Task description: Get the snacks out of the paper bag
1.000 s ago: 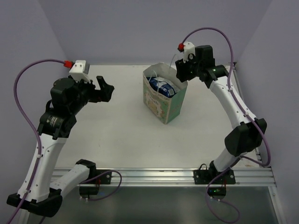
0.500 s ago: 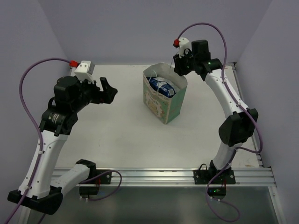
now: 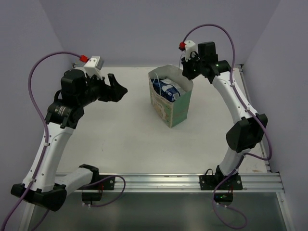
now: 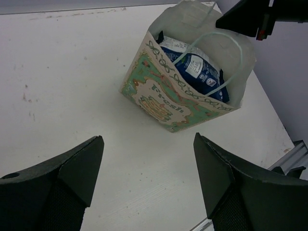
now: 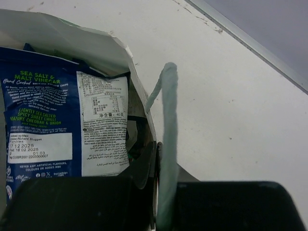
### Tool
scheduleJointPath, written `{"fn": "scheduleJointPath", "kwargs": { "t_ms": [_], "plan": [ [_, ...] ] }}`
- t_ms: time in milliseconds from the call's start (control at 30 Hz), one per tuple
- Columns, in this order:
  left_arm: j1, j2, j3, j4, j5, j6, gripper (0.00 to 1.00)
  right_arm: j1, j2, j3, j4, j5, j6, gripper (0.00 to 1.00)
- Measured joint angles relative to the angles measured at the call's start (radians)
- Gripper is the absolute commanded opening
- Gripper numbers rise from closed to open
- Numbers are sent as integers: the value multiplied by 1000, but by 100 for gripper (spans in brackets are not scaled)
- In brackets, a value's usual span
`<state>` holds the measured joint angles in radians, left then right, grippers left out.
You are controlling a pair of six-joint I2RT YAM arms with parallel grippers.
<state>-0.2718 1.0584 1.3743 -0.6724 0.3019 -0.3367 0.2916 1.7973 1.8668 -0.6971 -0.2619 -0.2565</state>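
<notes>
The paper bag (image 3: 171, 105) stands upright at the middle back of the table, mint-green with a printed front (image 4: 161, 96) and a pale inside (image 5: 72, 36). Blue-and-white snacks (image 3: 169, 89) stand inside it (image 4: 196, 69), one showing a white label panel (image 5: 103, 125); others under them are hidden. My right gripper (image 3: 186, 73) is at the bag's far right corner, shut on the rim (image 5: 159, 161), with a string handle (image 5: 168, 120) running past its fingers. My left gripper (image 3: 118, 89) hangs open left of the bag, above bare table (image 4: 149, 159), holding nothing.
An aluminium rail (image 3: 168, 180) runs along the near edge with both arm bases on it. The table's metal back edge (image 5: 250, 43) lies close behind the bag. Purple walls enclose the table at the left, back and right.
My right gripper has closed onto the bag's rim at the far right corner. My left arm has swung right, toward the bag, its jaws narrowing slightly.
</notes>
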Motion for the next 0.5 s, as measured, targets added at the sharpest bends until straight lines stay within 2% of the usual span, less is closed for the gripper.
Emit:
{"fn": "scheduleJointPath", "kwargs": {
  "t_ms": [233,500],
  "plan": [
    [-54,129,104,36,42,-66,83,24,-148,-15,-68,164,-3,0],
    [-243,265,169,139,-23,-165,82,121,-310,-106,-21,441,-35,0]
  ]
}}
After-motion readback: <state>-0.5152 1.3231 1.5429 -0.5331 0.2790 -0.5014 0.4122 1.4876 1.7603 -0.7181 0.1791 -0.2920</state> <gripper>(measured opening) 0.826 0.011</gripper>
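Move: The right hand already pinches the paper bag's far right rim, by the far handle; the blue snack packet in the bag lies about 8 cm to its left, 4 cm back and 8 cm below, and the bag's middle some 13 cm beneath the same hand, 7 cm left and 4 cm back. From the open left hand the packet is roughly 20 cm right, 10 cm ahead and 16 cm down, with the near handle loop short of it, 15 cm right, 7 cm ahead and 9 cm down. Keeping its pinch on the rim, the right hand hauls that corner of the bag up about 9 cm while drawing it back some 6 cm and to the right, its wrist tipping upward and swinging clockwise by roughly 15 degrees each, so that the mouth turns over. Meanwhile the left hand, fingers still wide and touching nothing, sweeps some 11 cm to the right towards the packet, edging a little forward and turning about 10 degrees clockwise. ##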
